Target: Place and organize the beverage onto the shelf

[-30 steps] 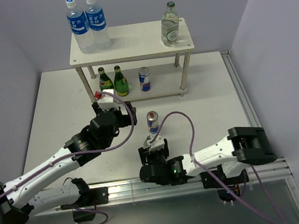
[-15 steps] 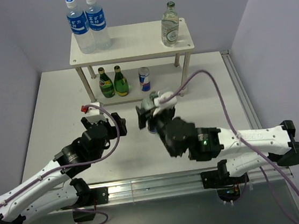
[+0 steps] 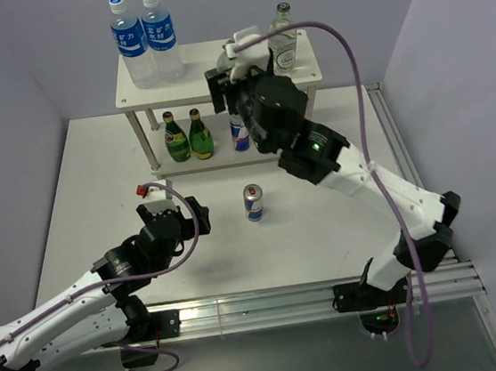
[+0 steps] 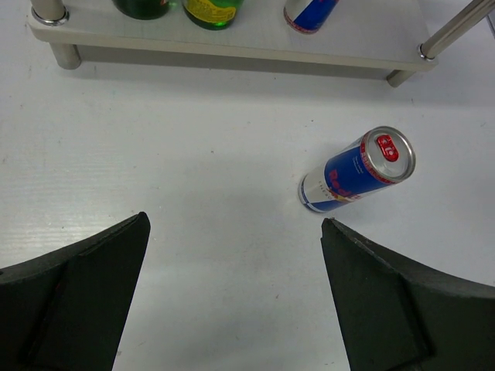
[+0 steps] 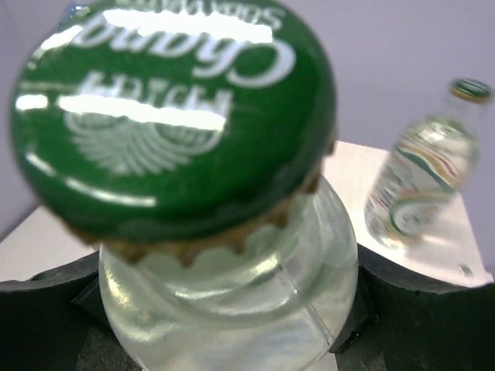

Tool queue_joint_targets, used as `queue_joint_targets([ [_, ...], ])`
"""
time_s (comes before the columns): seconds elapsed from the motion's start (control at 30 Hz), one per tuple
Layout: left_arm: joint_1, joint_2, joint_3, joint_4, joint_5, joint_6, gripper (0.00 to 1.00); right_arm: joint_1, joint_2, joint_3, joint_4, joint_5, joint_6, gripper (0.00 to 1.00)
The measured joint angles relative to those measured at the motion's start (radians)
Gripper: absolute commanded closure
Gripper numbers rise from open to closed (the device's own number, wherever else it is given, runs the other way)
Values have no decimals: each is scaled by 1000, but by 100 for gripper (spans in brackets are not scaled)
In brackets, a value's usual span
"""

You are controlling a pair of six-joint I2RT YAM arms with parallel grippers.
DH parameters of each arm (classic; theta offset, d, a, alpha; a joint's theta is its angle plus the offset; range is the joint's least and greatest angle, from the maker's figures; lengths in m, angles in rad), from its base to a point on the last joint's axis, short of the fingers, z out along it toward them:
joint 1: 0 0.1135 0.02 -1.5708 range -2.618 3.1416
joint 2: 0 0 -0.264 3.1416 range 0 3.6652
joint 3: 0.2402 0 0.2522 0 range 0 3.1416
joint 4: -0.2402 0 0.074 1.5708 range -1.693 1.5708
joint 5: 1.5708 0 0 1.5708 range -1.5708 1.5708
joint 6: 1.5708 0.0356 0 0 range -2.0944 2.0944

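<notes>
My right gripper (image 3: 229, 78) is shut on a clear glass bottle with a green cap (image 5: 174, 108) and holds it over the middle of the top board (image 3: 195, 71) of the cream-white shelf. The other clear bottle (image 3: 282, 43) stands on that board to its right, and shows blurred in the right wrist view (image 5: 421, 178). Two dark green bottles (image 3: 175, 138) (image 3: 198, 136) and a silver-blue can (image 3: 239, 133) stand on the lower board (image 4: 232, 48). A second can (image 3: 253, 202) stands on the table, ahead and right of my open, empty left gripper (image 4: 236, 294).
Two tall plastic water bottles with blue labels (image 3: 129, 42) (image 3: 161, 34) stand at the left end of the top board. Thin silver legs (image 3: 311, 111) hold the boards. Grey walls close in behind and on both sides of the white table (image 3: 338, 193).
My right arm has swung up from the table's front to the shelf's top board with the clear bottle. My left arm has drawn back from the shelf towards the near side.
</notes>
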Motion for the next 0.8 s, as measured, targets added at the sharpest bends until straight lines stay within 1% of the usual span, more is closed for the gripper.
queue_joint_targets([
  [0.27, -29, -10, -54, 7, 8, -24, 1, -197, 339, 353, -184, -181, 19, 100],
  [0.4, -51, -13, -68, 11, 8, -29, 1, -278, 443, 460, -257, -230, 34, 100],
  [0.5, -60, -10, -77, 28, 8, -30, 1, -323, 467, 476, -273, -249, 45, 100],
  [0.67, -70, 29, -78, 60, 11, -30, 1, -358, 468, 473, -277, -264, 68, 100],
  [0.8, -81, 74, -78, 81, 13, -29, 1, -367, 450, 394, -222, -272, 92, 100],
])
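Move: The right hand already holds the green-capped soda bottle. Its free spot on the upper shelf is about 17 cm ahead, 2 cm right and 18 cm below; the other clear bottle stands 9 cm right of that spot, the nearer water bottle some 16 cm left of it. From the open left hand, the table can lies roughly 10 cm ahead, 15 cm right, 13 cm below; the lower-shelf can stands 20 cm beyond it. Keeping its grip round the soda bottle, the right hand carries it forward about 17 cm over the upper shelf while sinking some 8 cm into the gap left of the other clear bottle, tipping nose-down about 10 degrees and slowing at the end. The left hand, touching nothing and fingers wide open, eases down about 4 cm and a little right towards the table can. ##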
